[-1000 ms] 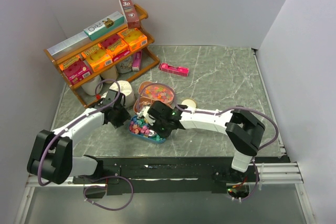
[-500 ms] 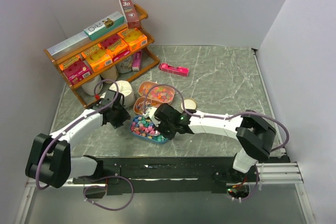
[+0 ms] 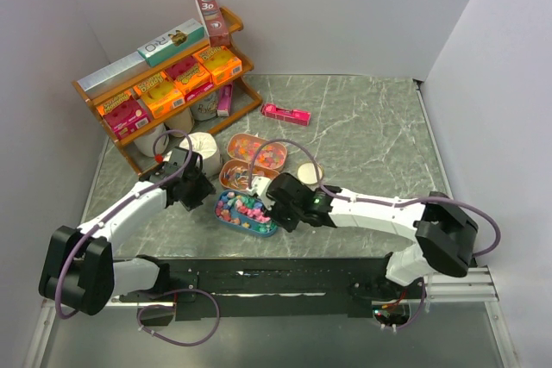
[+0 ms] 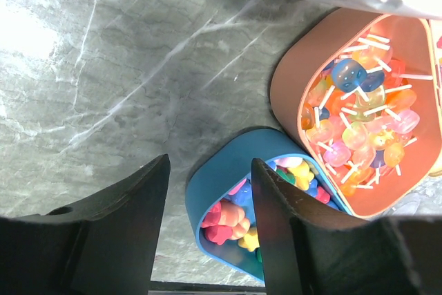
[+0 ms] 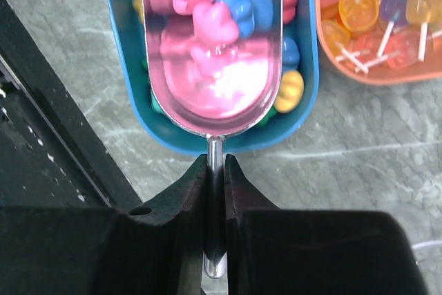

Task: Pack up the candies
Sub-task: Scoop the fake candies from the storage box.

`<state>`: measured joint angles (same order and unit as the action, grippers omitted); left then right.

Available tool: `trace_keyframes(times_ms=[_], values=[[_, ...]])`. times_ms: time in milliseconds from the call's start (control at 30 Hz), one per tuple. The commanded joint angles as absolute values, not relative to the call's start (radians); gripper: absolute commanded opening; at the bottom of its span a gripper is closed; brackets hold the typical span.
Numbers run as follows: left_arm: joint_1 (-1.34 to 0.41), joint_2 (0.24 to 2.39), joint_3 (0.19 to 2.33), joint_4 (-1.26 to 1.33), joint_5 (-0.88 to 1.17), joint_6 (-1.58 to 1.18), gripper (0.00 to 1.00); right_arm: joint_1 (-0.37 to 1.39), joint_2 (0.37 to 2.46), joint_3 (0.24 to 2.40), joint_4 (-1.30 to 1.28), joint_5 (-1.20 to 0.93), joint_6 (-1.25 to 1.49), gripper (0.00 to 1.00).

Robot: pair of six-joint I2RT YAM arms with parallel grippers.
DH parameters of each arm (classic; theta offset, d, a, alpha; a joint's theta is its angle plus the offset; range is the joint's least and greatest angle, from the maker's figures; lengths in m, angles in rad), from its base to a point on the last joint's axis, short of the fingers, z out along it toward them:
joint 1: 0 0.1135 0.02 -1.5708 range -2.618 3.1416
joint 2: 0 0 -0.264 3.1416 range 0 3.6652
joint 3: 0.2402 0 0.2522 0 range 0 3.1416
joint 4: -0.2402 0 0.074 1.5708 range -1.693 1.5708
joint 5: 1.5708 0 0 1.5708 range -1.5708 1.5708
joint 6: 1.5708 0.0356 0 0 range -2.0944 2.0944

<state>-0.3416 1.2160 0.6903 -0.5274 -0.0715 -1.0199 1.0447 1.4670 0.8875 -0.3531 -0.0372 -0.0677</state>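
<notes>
The candies (image 5: pixel 289 89) are small bright sweets filling a blue tray (image 5: pixel 308 67), which sits in front of the arms in the top view (image 3: pixel 231 220). My right gripper (image 5: pixel 215 160) is shut on the handle of a metal scoop (image 5: pixel 210 94). The scoop's bowl lies low over the tray, with pink and blue candies (image 5: pixel 207 18) in it. My left gripper (image 4: pixel 210 164) is open at the tray's left end (image 4: pixel 207 184), both fingers just outside it; contact is unclear. In the top view the left gripper (image 3: pixel 200 191) and right gripper (image 3: pixel 274 202) flank the tray.
Two orange trays of sweets (image 3: pixel 257 151) (image 3: pixel 237 174) stand just behind the blue tray, one touching it (image 4: pixel 290 94). White cups (image 3: pixel 200 148) and a wooden shelf of boxes (image 3: pixel 164 84) lie further back and left, a white lid and a pink box further back and right.
The right arm has swung its elbow to the right and its gripper has shifted a little right along the blue tray with the scoop. The left gripper has hardly moved.
</notes>
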Motion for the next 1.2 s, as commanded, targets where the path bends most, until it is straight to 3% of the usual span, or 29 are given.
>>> trace_keyframes(times_ms=[0,567,1167], values=[[-0.339,1.201,0.704,-0.514,-0.063,-1.037,0.57,1.042,1.35,0.855,-0.295,-0.002,-0.057,0.0],[-0.339,1.195,0.713,-0.489,-0.051,-1.015,0.58,1.04,1.223,0.85,-0.35,0.075,-0.003,0.0],[-0.339,1.193,0.696,-0.425,-0.034,-0.988,0.58,1.015,0.925,0.701,-0.61,0.193,0.38,0.0]])
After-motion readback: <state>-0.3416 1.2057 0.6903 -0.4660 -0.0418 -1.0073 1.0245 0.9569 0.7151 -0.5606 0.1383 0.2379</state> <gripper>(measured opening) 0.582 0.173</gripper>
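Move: The right hand holds the loaded scoop. The clear storage box lies about 12 cm to its right, 4 cm ahead and 4 cm below. The blue candy box's middle is roughly 5 cm left and 1 cm ahead, the lollipop box about 4 cm left and 9 cm ahead, the round lid some 9 cm right and 10 cm ahead. From the left hand, the storage box is about 26 cm to the right, level with it. The right hand carries the held scoop up, then about 8 cm right toward the storage box, turning 20 degrees clockwise. ##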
